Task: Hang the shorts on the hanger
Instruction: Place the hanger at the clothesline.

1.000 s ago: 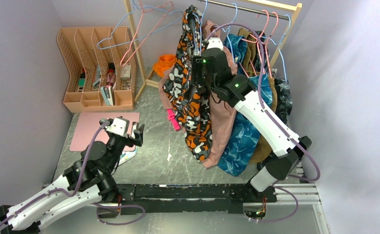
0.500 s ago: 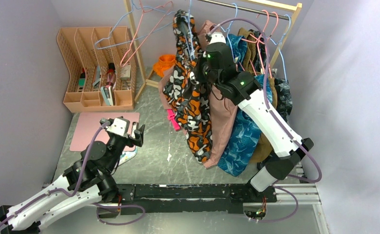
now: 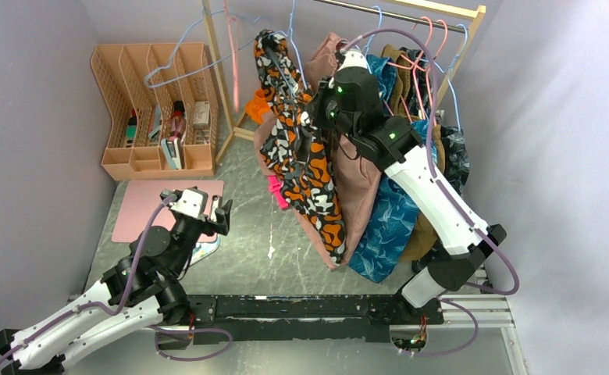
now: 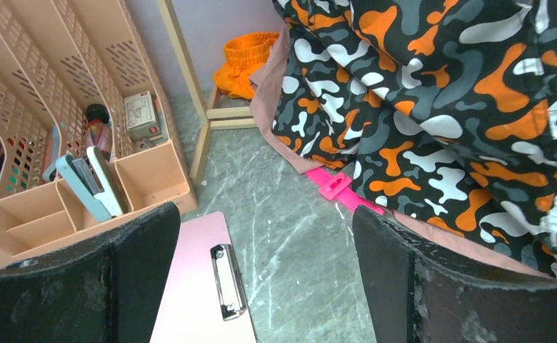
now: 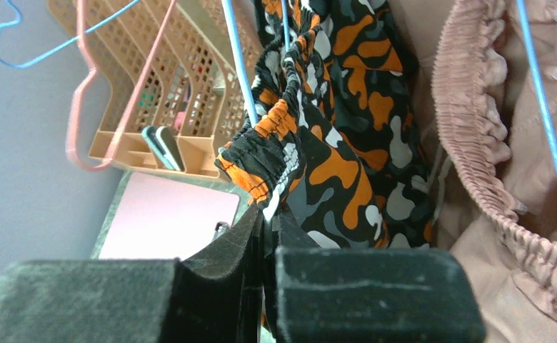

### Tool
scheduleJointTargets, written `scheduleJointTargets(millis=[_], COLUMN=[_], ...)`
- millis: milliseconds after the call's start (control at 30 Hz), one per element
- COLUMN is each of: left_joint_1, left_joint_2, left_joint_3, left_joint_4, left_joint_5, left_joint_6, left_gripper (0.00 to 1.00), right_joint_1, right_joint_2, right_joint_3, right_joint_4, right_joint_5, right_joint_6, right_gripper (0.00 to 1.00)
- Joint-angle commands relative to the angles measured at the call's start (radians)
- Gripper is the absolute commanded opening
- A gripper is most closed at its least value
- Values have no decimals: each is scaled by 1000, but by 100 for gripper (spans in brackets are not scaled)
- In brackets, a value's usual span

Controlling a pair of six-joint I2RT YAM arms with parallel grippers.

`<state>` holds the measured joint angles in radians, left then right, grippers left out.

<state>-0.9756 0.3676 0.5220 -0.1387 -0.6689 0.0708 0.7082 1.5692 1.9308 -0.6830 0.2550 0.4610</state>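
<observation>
The camouflage-print shorts (image 3: 305,160) hang draped over the light-blue hanger (image 3: 290,23) at the left end of the clothes rail. My right gripper (image 3: 311,129) is raised beside them and shut on a fold of the shorts (image 5: 340,143) just below the gathered waistband. The pinched fabric sits between its closed fingers (image 5: 267,221), and the hanger's blue wire (image 5: 236,61) runs through the waistband above. My left gripper (image 3: 215,215) is held well above the table, open and holding nothing (image 4: 265,279). It looks toward the shorts' lower hem (image 4: 440,107).
A dusty-pink garment (image 3: 360,187) and a blue leaf-print one (image 3: 387,226) hang right of the shorts. Spare pink and blue hangers (image 3: 235,62) dangle at the rail's left post. A peach organizer (image 3: 157,101), pink clipboard (image 3: 165,207) and pink clip (image 3: 276,191) are on the table.
My right gripper has closed on the shorts' fabric and risen a little, swinging the top of the shorts and their hanger leftward. The left arm has stayed still.
</observation>
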Motion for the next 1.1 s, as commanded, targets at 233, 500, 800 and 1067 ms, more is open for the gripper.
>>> scheduleJointTargets(millis=[233,500,800,1067], left_joint_1=[11,12,12,34], left_joint_2=[-3,14,27,154], left_joint_3=[-12,-13,-14,25], left_joint_4=[31,33,30,2], left_joint_5=[10,15,12,19], left_joint_6=[3,4,1,-70], left_gripper=[95,95,95,96], right_joint_1=[0,0,1,1], right_joint_2=[-194,-208,-210,-229], right_joint_3=[-252,-256,-266,-292], right_joint_4=[172,188,188,65], right_joint_5=[302,253,113,51], right_joint_6=[83,147,137,34], right_gripper=[0,0,26,59])
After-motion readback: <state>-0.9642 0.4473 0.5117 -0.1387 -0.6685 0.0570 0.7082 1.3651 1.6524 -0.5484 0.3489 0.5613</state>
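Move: The right hand's shut fingers hold the near end of the camo shorts' waistband; the shorts' hanger hook sits up at the rail about 16 cm ahead, 4 cm to the left and 15 cm above. The pink pants' waistband hangs some 10 cm ahead and 10 cm to the right, about level in height. The empty pink hanger is roughly 12 cm ahead and 20 cm left. From the idle left hand, the hook lies about 31 cm ahead, 19 cm right and 28 cm higher. With the waistband end still pinched, the right hand draws the shorts and their hanger to the right, towards the pink pants, about 6 cm, easing back a centimetre and turning some 15 degrees clockwise. It then gives back 2 to 3 cm to the left while turning partly back, and its fingers open to about half, letting go of the waistband as the hand slips another centimetre back towards the base. ##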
